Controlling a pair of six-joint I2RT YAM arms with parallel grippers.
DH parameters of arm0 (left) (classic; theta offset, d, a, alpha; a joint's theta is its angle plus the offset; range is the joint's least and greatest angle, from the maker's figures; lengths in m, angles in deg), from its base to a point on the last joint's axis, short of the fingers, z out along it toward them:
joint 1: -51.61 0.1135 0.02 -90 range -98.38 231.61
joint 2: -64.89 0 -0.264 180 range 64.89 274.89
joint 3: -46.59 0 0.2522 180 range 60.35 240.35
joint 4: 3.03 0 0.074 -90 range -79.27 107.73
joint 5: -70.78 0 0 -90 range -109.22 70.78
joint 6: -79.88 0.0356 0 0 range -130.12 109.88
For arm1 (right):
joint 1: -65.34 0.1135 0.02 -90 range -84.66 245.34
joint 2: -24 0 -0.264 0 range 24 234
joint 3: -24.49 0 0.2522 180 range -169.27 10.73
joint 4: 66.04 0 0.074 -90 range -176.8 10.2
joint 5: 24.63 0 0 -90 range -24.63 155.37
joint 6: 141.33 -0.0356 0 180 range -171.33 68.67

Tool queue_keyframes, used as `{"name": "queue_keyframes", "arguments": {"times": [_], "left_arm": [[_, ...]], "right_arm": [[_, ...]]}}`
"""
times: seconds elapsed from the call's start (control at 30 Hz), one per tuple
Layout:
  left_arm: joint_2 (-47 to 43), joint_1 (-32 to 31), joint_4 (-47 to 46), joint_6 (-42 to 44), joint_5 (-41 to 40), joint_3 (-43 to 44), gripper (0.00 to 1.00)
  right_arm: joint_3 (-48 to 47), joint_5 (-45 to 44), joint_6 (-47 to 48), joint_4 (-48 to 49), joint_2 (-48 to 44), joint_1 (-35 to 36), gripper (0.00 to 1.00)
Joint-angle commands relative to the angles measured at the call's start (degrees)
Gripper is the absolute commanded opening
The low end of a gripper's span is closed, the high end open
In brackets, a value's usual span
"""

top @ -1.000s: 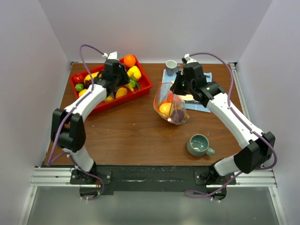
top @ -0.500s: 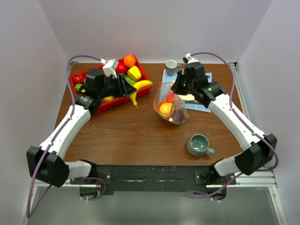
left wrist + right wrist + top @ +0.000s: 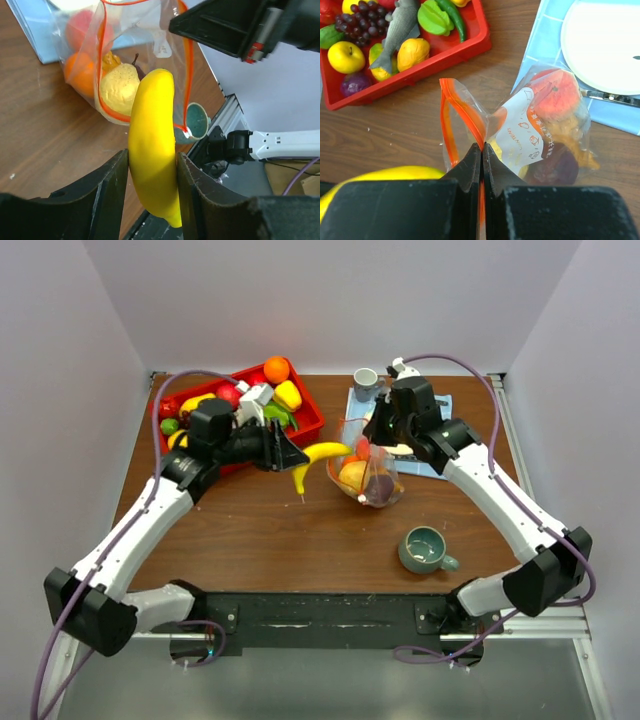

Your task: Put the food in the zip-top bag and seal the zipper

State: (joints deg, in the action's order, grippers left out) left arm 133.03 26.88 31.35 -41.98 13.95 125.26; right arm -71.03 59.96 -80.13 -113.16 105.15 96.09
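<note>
My left gripper (image 3: 292, 455) (image 3: 152, 157) is shut on a yellow banana (image 3: 320, 460) (image 3: 151, 145), held in the air just left of the zip-top bag (image 3: 368, 472) (image 3: 142, 35). The clear bag stands with its mouth open toward the banana. My right gripper (image 3: 376, 432) (image 3: 481, 148) is shut on the bag's orange-red zipper (image 3: 446, 117) (image 3: 189, 60) edge and holds it up. Food inside the bag shows as orange, peach, yellow and purple pieces (image 3: 555, 95). More food, such as grapes (image 3: 362, 22) and an orange (image 3: 276, 369), lies in the red tray (image 3: 312, 426) (image 3: 481, 35).
A green mug (image 3: 426, 549) stands near the front, right of centre. A small grey cup (image 3: 366, 380) sits at the back. A blue mat (image 3: 540, 35) with a white plate (image 3: 602, 45) and a knife (image 3: 612, 97) lies behind the bag.
My left arm has lifted the banana out of the red tray and carried it right, up to the bag's mouth. The right gripper has kept its hold on the bag.
</note>
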Motion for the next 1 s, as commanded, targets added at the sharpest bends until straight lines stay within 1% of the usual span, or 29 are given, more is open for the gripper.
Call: {"name": "queue_keyframes", "arguments": {"times": [0.0,0.13,0.17,0.2,0.27,0.37,0.47,0.5,0.57,0.67,0.7,0.77,0.8,0.9,0.97], "left_arm": [[4.44,-1.37,-3.9,-6.1,0.93,1.45,0.12],[9.9,-1.37,-5.06,-9.97,-0.65,4.96,0.12],[11.21,-1.37,-5.85,-12.68,-0.39,5.14,0.13],[13.49,-1.46,-8.47,-14.1,1.01,5.06,0.13],[15.96,-1.9,-10.51,-17.69,1.46,5.23,0.12],[19.74,-3.39,-9.9,-19.03,-3.1,8.21,0.13],[22.91,-5.4,-8.85,-18.77,-7.75,11.9,0.17],[24.66,-6.02,-7.63,-18.33,-9.68,14.35,0.21],[26.69,-7.7,-4.91,-16.06,-12.06,17.43,0.24],[28.98,-8.84,-3.49,-15.25,-14.35,19.91,0.37],[29.42,-9.02,-3.66,-15.25,-15.14,20.17,0.47],[29.77,-9.46,-3.75,-14.64,-15.5,20.7,0.57],[29.6,-9.63,-3.57,-14.29,-15.94,21.22,0.64],[29.16,-10.42,-2.17,-11.74,-17.69,22.8,0.8],[28.89,-10.6,-1.64,-10.25,-17.26,23.51,0.82]], "right_arm": [[0.63,-2.06,1.2,0.94,-3.53,2.39,0.0],[1.07,-3.91,1.37,-0.03,-4.76,4.76,0.0],[1.07,-3.99,1.37,-0.12,-4.94,5.46,0.0],[1.16,-4.34,1.29,-0.3,-5.2,5.82,0.0],[1.07,-4.44,1.37,-0.56,-5.56,6.69,0.0],[0.63,-4.08,1.37,-1.17,-4.95,8.18,0.0],[0.72,-4.7,1.02,-1.35,-4.68,9.07,0.0],[0.81,-5.05,0.85,-1.44,-4.42,9.07,0.0],[0.28,-5.75,0.85,-1.88,-4.07,9.16,0.0],[-0.86,-6.54,0.85,-2.67,-3.27,9.16,0.0],[-1.47,-6.89,1.02,-3.28,-2.92,9.07,0.0],[-2.35,-7.77,1.46,-4.25,-2.48,9.07,0.0],[-3.05,-8.56,1.72,-5.38,-2.13,9.16,0.0],[-3.93,-10.23,2.16,-6.45,-1.87,8.9,0.0],[-4.29,-10.32,2.25,-6.45,-1.87,8.81,0.0]]}}
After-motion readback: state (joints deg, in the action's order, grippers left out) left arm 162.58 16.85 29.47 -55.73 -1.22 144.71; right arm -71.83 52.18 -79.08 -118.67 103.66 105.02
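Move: The left hand holds the banana. The open mouth of the zip-top bag lies about 10 cm to its right, 4 cm ahead and 7 cm lower, with the yellow fruit inside the bag roughly 10 cm beneath that mouth. The red tray is some 19 cm ahead and 14 cm left, well below. From the right hand, which pinches the bag's rim, the mouth is about 4 cm back, 4 cm left and 7 cm down; the banana is roughly 10 cm left and 5 cm back. Still gripping the banana, the left hand carries it right, forward and down into the bag's mouth, about 10 cm right, 9 forward and 6 down, its fingers tipping down some 20 degrees; there they open wide and let go. The shut right fingers keep their pinch on the rim and bring the bag about 5 cm back and left to meet the banana, then ease forward slightly. ##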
